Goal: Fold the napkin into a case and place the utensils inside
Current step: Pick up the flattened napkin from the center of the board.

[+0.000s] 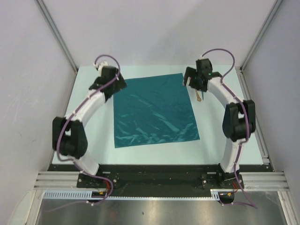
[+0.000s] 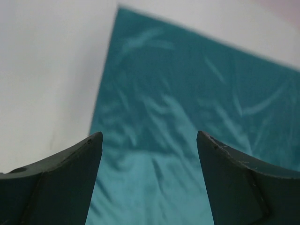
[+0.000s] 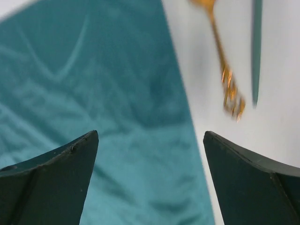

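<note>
The teal napkin (image 1: pixel 154 112) lies spread flat in one layer on the white table; no case is in view. My left gripper (image 1: pixel 119 84) hovers over the napkin's far left corner, open, with only cloth (image 2: pixel 187 93) under its fingers (image 2: pixel 149 140). My right gripper (image 1: pixel 190 80) hangs over the far right corner, open and empty (image 3: pixel 151 138), above the napkin's right edge (image 3: pixel 93 84). The utensils lie on the bare table just right of that edge: a gold one (image 3: pixel 225 79) (image 1: pixel 199 97) and a teal one (image 3: pixel 256 51), side by side.
The white table surface (image 1: pixel 93 140) is bounded by grey walls with aluminium posts (image 1: pixel 56 33) at the back corners. A metal rail (image 1: pixel 262 145) runs along the right edge. Both arm bases sit on the black bar (image 1: pixel 154 176) at the near edge.
</note>
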Robot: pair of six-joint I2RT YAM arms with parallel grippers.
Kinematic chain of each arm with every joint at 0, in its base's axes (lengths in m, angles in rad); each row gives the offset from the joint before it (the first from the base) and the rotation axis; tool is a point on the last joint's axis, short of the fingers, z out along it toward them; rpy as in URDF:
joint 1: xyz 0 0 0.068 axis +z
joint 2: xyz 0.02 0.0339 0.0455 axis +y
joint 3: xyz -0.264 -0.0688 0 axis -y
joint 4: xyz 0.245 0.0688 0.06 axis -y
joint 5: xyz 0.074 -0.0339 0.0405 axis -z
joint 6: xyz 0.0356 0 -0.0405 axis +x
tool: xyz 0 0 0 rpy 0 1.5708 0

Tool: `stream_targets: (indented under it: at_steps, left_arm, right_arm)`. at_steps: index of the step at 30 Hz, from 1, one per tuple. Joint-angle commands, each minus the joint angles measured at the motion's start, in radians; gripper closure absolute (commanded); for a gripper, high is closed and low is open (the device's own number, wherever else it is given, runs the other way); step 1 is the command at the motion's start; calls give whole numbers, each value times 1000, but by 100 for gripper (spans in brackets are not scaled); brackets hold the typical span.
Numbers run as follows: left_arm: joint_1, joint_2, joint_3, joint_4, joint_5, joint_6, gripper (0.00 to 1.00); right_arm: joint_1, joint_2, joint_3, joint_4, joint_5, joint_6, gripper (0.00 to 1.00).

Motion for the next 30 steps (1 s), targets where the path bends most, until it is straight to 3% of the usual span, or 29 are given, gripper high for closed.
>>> stream_targets:
  at_steps: [1, 4, 8, 10, 14, 17, 18, 20, 21, 24, 30]
  left_arm:
    - [-107, -205, -227, -80, 28, -132, 14]
    - [-138, -354, -398, -151, 13, -217, 17]
    - [-146, -541, -618, -246, 10, -301, 19]
    - [-147, -618, -671, -267, 31, -333, 20]
    - [-147, -617, -700, -419, 45, -410, 23]
    - [-149, -568, -720, -447, 65, -439, 30]
    - [-149, -562, -728, -450, 63, -459, 32]
    - [-149, -562, -757, -445, 65, -479, 35]
    - [-149, -568, -769, -436, 91, -500, 43]
    - [-152, -571, -824, -396, 149, -535, 52]
    - [-152, -551, -846, -398, 145, -548, 54]
  right_arm:
    - [21, -217, -231, -30, -57, 56, 0]
    - [-19, -378, -417, -11, -153, 64, 1]
    - [17, -509, -555, -79, -127, 54, 3]
    - [46, -530, -589, -158, -43, 80, 11]
    - [74, -573, -691, -160, 13, 114, 15]
    - [82, -601, -745, -126, 21, 142, 19]
    - [83, -602, -750, -122, 17, 151, 25]
    - [93, -613, -761, -119, 17, 169, 26]
    - [96, -618, -765, -117, 20, 171, 27]
    - [105, -633, -781, -111, 38, 186, 27]
    - [105, -647, -799, -117, 60, 182, 28]
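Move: The napkin's near-left corner is about 31 cm straight back from the left hand and 19 cm below it; the far-left corner is about 9 cm ahead and 5 cm left. For the right hand, the near-right corner is some 29 cm back, 5 cm right and 14 cm down. The gold spoon lies about 4 cm ahead and 6 cm right of the right hand, the teal spoon 3 cm ahead and 10 cm right. Back towards the robot sweep both open hands over the spread napkin, fast at first and then easing. The left travels some 30 cm back while sinking about 16 cm, tips its fingers steeply down and closes them about halfway above the near-left corner. The right comes back about 23 cm towards the near-right corner, sinks about 5 cm, tilts moderately downward and narrows its fingers a little. ##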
